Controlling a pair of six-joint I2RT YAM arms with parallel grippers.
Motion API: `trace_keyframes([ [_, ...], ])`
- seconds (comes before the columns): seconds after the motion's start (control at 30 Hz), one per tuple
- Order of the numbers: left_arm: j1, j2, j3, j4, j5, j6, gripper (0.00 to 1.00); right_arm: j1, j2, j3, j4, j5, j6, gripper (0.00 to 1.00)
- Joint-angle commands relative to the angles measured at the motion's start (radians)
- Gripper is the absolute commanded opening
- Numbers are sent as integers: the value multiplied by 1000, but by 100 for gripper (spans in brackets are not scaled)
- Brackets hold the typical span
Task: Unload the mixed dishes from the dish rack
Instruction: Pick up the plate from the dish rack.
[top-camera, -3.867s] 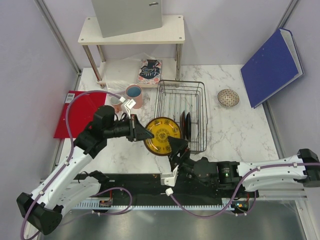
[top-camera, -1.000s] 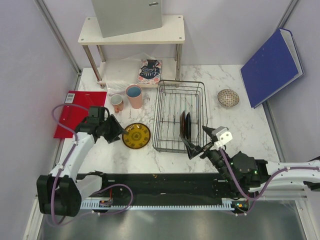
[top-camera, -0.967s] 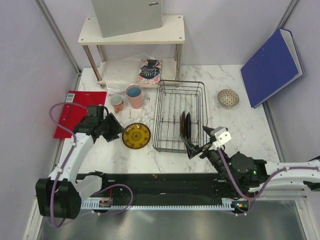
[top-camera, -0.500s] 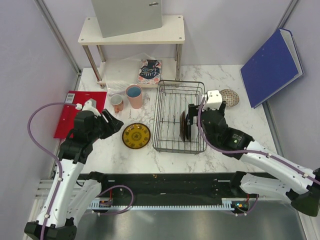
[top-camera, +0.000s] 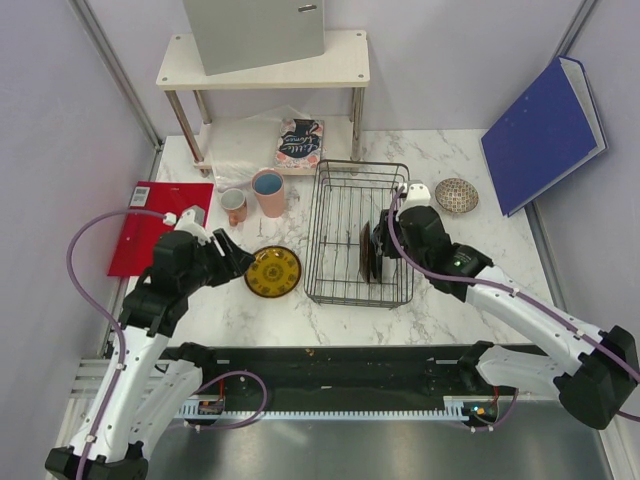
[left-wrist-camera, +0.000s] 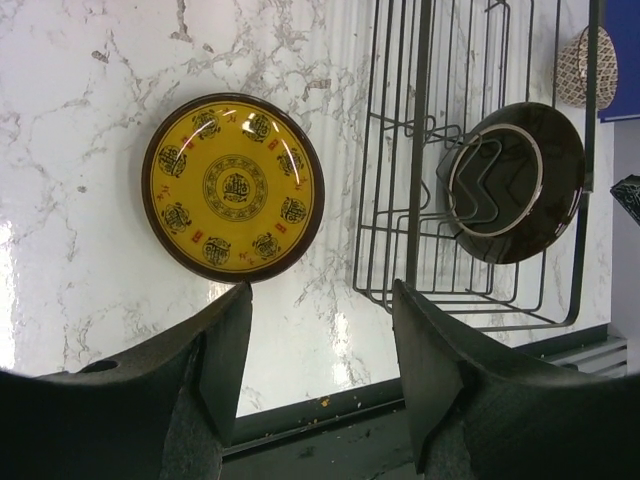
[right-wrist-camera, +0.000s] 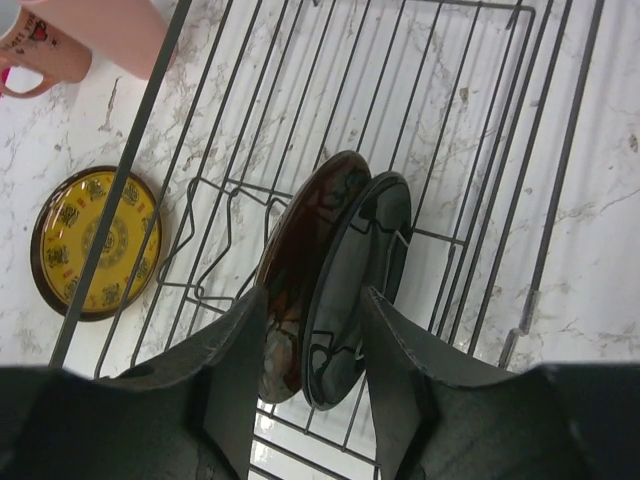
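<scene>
The dark wire dish rack (top-camera: 341, 190) holds two dark plates on edge (top-camera: 371, 251); in the right wrist view they are a red floral plate (right-wrist-camera: 300, 270) and a black plate (right-wrist-camera: 365, 265). My right gripper (right-wrist-camera: 315, 300) is open just above them, one finger on each side. The black-yellow plate (top-camera: 273, 271) lies flat on the table left of the rack. My left gripper (left-wrist-camera: 320, 300) is open and empty above the table beside it. The tall pink cup (top-camera: 268, 192) and small pink mug (top-camera: 234, 205) stand left of the rack. The speckled bowl (top-camera: 456, 195) sits right of it.
A white two-tier shelf (top-camera: 265, 70) with a grey box on top stands at the back, a patterned book (top-camera: 300, 140) under it. A red folder (top-camera: 158, 225) lies at the left. A blue binder (top-camera: 545, 135) leans at the right.
The yellow plate went from my left gripper down onto the table. My right arm swung from the near edge up over the rack and now hovers at the two plates. My left arm drew back.
</scene>
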Motion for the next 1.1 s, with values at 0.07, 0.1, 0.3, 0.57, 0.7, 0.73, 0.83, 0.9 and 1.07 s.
trace_keyframes([
  [0.07, -6, 15, -30, 49, 32, 42, 65, -2, 5, -50, 79, -80, 32, 50],
  [0.1, -4, 20, -34, 54, 38, 38, 65, -2, 8, -58, 82, -83, 30, 50],
  [0.3, -6, 43, -50, 75, 46, 32, 64, -2, 42, -91, 105, -65, 10, 50],
  [0.57, -4, 50, -67, 92, 46, 25, 64, -8, 140, -84, 143, -37, -16, 46],
  [0.7, -6, 53, -68, 91, 46, 25, 64, -8, 159, -78, 145, -31, -19, 36],
  [0.73, -4, 53, -68, 92, 46, 26, 64, -8, 157, -79, 146, -29, -19, 34],
  [0.83, -4, 56, -68, 95, 50, 26, 64, -8, 140, -87, 143, -19, -23, 20],
  [0.9, -6, 60, -70, 97, 52, 28, 64, -8, 113, -90, 137, -11, -28, 12],
  [1.07, -4, 66, -71, 103, 57, 26, 63, -8, 39, -53, 77, -11, -65, 7],
])
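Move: The black plate stands on edge in the rack, its middle about 2 cm ahead of my right hand, 2 cm to the left and 10 cm below. The brown plate leans beside it, some 3 cm farther left. The rack's right rail runs level with me, about 6 cm to the right. The yellow plate lies on the table about 25 cm left, 2 cm back. From my left hand the black plate is roughly 28 cm right and 8 cm ahead. I lower my half-open right hand about 7 cm almost straight down onto the black plate in the rack, one finger going between it and the brown plate, then close and pinch its rim. With the plate gripped I lift about 1 cm and ease slightly right. My open left hand sinks some 3 cm near the yellow plate. ##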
